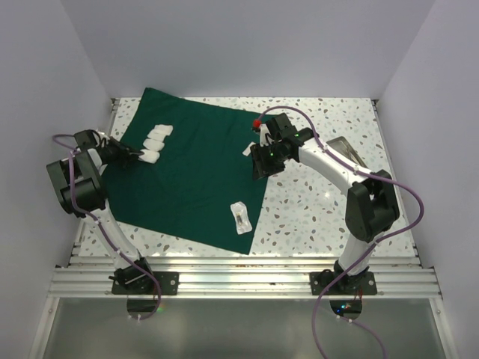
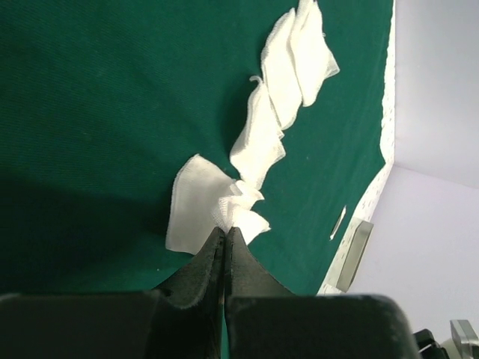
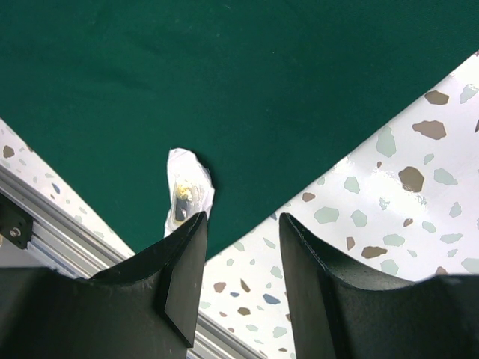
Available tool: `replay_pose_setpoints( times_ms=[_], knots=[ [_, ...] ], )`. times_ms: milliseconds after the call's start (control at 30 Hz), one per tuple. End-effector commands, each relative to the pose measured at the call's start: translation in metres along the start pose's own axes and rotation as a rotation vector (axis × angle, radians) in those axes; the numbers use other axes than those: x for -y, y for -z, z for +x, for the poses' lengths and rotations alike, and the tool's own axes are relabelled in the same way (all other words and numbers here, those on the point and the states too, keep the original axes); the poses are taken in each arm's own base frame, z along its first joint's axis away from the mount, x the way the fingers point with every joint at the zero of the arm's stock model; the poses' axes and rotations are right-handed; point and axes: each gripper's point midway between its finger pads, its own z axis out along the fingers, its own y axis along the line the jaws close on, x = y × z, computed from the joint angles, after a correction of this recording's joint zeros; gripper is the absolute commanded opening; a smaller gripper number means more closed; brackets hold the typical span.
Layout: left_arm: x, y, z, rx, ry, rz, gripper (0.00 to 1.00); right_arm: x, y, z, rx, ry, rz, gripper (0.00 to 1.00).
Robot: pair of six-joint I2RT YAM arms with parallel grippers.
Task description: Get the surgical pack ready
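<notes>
The surgical pack, a large dark green cloth drape (image 1: 191,176), lies spread flat over the left and middle of the table. A row of several white gauze pads (image 1: 157,140) sits on its far left part. My left gripper (image 1: 139,155) is shut, its tips (image 2: 225,230) pinching the bunched corner of the nearest white pad (image 2: 196,213). My right gripper (image 1: 259,161) hangs open over the drape's right edge (image 3: 247,217), holding nothing. A small white sealed packet (image 3: 187,193) lies on the drape (image 3: 224,90) just beyond the left finger.
The white packet (image 1: 239,217) rests near the drape's front right corner. A small white item (image 1: 248,150) lies beside the right wrist. A shallow metal tray (image 1: 346,152) stands at the right, partly behind the right arm, on the speckled table (image 1: 314,209).
</notes>
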Motion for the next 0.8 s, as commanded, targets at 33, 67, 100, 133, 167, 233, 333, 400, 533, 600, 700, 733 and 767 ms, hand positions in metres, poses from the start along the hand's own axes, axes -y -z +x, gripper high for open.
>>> replay_pose_setpoints(
  times_ms=[33, 67, 100, 133, 167, 233, 333, 400, 533, 600, 700, 733, 767],
  knots=[
    [-0.012, -0.001, -0.011, 0.018, -0.019, -0.051, 0.00, -0.006, 0.007, -0.012, 0.039, 0.016, -0.016, 0.47],
    [-0.010, -0.001, -0.014, 0.023, -0.036, -0.054, 0.00, -0.006, 0.007, -0.012, 0.038, 0.016, -0.018, 0.47],
    [-0.011, -0.001, -0.016, 0.025, -0.040, -0.055, 0.00, -0.006, 0.007, -0.012, 0.038, 0.018, -0.018, 0.47],
    [-0.014, -0.003, -0.016, 0.020, -0.035, -0.064, 0.00, -0.005, 0.007, -0.012, 0.037, 0.016, -0.018, 0.47],
    [-0.012, -0.003, -0.020, 0.023, -0.050, -0.062, 0.00, -0.005, 0.008, -0.012, 0.037, 0.016, -0.017, 0.47],
    [-0.013, -0.006, -0.022, 0.016, -0.053, -0.065, 0.00, -0.006, 0.007, -0.010, 0.033, 0.015, -0.020, 0.47],
    [-0.015, -0.007, -0.026, 0.016, -0.060, -0.068, 0.00, -0.005, 0.007, -0.011, 0.035, 0.014, -0.019, 0.47],
    [-0.015, -0.009, -0.025, 0.008, -0.060, -0.063, 0.00, -0.006, 0.007, -0.010, 0.035, 0.014, -0.019, 0.47],
    [-0.019, -0.015, -0.019, -0.026, -0.050, -0.049, 0.11, -0.006, 0.006, -0.010, 0.034, 0.011, -0.025, 0.47],
    [-0.021, -0.015, -0.017, -0.037, -0.051, -0.048, 0.16, -0.008, 0.007, -0.010, 0.034, 0.010, -0.028, 0.47],
    [-0.023, -0.012, -0.011, -0.060, -0.063, -0.068, 0.31, -0.007, 0.008, -0.010, 0.035, 0.010, -0.027, 0.47],
    [-0.020, -0.009, -0.015, -0.052, -0.096, -0.074, 0.38, -0.007, 0.007, -0.010, 0.032, 0.009, -0.028, 0.47],
    [-0.018, -0.006, -0.016, -0.050, -0.107, -0.080, 0.40, -0.008, 0.007, -0.010, 0.034, 0.012, -0.031, 0.47]
  ],
)
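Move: The left hand still pinches the nearest gauze. Its place at the near end of the gauze row is about level with the hand, 2 cm to the right and some 3 cm below. The second gauze lies about 5 cm ahead and 4 cm right, the third about 9 cm ahead and 6 cm right, both some 3 cm below. From the right hand, the laying spot is roughly 14 cm ahead, 42 cm left and 10 cm lower. The left fingers, shut on the gauze at first, let go of it near the cloth, opening to a bit over a third. Before that the hand sinks, edging about 1 cm forward and 1 cm left; it keeps sinking as the fingers start to part, some 2 cm down in all, then just begins to rise. The wrist hardly turns. ##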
